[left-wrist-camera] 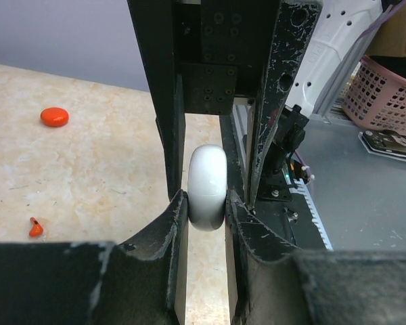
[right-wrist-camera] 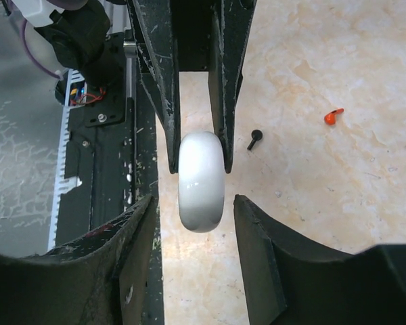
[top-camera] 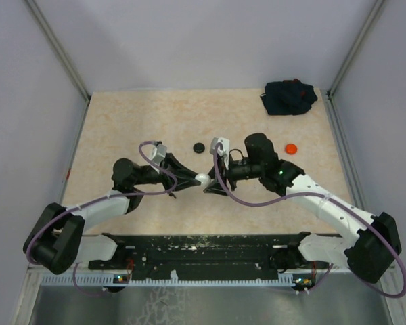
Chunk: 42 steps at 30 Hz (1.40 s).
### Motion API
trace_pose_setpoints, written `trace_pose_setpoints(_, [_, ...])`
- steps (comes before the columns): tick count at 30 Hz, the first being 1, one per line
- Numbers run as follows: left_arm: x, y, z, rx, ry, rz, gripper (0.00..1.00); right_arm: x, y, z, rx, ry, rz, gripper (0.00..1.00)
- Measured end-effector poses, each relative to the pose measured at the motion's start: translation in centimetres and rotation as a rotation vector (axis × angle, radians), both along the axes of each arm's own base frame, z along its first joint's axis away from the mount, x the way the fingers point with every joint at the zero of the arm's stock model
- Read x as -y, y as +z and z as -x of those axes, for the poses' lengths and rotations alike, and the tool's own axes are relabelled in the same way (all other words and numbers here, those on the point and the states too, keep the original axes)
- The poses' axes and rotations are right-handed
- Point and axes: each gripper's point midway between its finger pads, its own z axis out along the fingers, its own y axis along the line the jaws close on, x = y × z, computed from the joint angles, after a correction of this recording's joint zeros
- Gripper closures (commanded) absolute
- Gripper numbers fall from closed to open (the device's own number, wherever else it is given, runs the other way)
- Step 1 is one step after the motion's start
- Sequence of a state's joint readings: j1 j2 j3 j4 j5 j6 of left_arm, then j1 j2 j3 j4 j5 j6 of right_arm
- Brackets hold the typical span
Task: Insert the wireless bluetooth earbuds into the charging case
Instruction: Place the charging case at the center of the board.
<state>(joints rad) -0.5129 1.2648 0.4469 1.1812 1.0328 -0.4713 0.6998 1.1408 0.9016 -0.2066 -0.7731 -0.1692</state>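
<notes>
A white rounded charging case (left-wrist-camera: 208,186) is pinched edge-on above the table, with my left gripper (left-wrist-camera: 208,203) shut on it. In the top view this case (top-camera: 201,179) sits mid-table where both grippers meet. My right gripper (right-wrist-camera: 195,201) faces it from the other side, open. Its jaws stand either side of the case (right-wrist-camera: 201,179) with a gap on both sides. A red earbud (right-wrist-camera: 333,116) and a black earbud (right-wrist-camera: 255,139) lie on the table beyond. Another red earbud (left-wrist-camera: 35,229) shows in the left wrist view.
A black puck (top-camera: 198,147) and a red puck (top-camera: 291,148) lie behind the grippers. A dark cloth bundle (top-camera: 289,97) sits at the back right corner. The black base rail (top-camera: 203,254) runs along the near edge.
</notes>
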Motion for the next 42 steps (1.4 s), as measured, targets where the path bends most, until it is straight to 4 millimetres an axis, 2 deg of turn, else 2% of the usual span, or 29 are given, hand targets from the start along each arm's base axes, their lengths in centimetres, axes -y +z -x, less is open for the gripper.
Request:
trace_pose_setpoints(6, [0.2,-0.5,0.2,-0.018,-0.014,-0.013,1.0,-0.3,-0.3,0.3,-0.004,0.019,0.005,0.59])
trace_pose_setpoints(12, [0.3,-0.4,0.3,-0.015,-0.025,-0.015,1.0,-0.4,-0.2,0.3,0.001,0.023,0.002,0.71])
trace_pose_setpoints(17, [0.3,-0.4,0.5,-0.01,-0.035,-0.017,1.0,-0.4,-0.2,0.2,0.002,0.019,0.003,0.91])
trace_pose_setpoints(21, [0.3,-0.4,0.4,-0.006,-0.029,-0.022,0.84,-0.4,-0.2,0.2,0.005,0.02,0.004,1.0])
trace_pose_setpoints(25, [0.2,-0.4,0.3,-0.001,-0.013,-0.029,0.63,-0.3,-0.3,0.2,0.005,0.018,0.008,1.0])
trace_pose_setpoints(30, [0.1,-0.2,-0.3,0.01,0.045,-0.032,0.43,-0.3,-0.3,0.0,0.012,0.007,0.012,1.0])
trace_pose_setpoints(37, [-0.8,0.6,-2.3,0.029,0.212,-0.034,0.3,0.6,-0.2,-1.7,-0.033,-0.087,0.011,1.0])
trace_pose_setpoints(42, [-2.4,-0.8,-4.6,-0.006,0.408,-0.057,0.18,2.2,-1.2,-4.3,-0.116,-0.261,0.019,1.0])
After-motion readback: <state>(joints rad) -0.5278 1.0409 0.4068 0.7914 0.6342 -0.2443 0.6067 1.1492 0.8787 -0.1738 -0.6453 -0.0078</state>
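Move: The case sits between the two hands, its middle about 2 cm to the left of the right hand and level with it. The left hand already grips the case's near end, its middle about 2 cm to that hand's right. From the right hand the table pieces lie some 17 cm lower: a black piece about 8 cm ahead and 1 cm right, an orange piece 16 cm ahead and 7 cm right, and the black disc 22 cm ahead and 3 cm left. While the left hand holds the case nearly still, the right hand, already around its other end, shuts its fingers until they pinch it; after a short joint hold the left fingers open wide and let go. The hands then part, both swinging forward over the board: the right carries the case about 4.5 cm forward and 2.5 cm right, sinking slightly and turning some 15 degrees clockwise, while the empty left goes equally far forward and 2.5 cm left, turning about 25 degrees counter-clockwise. ##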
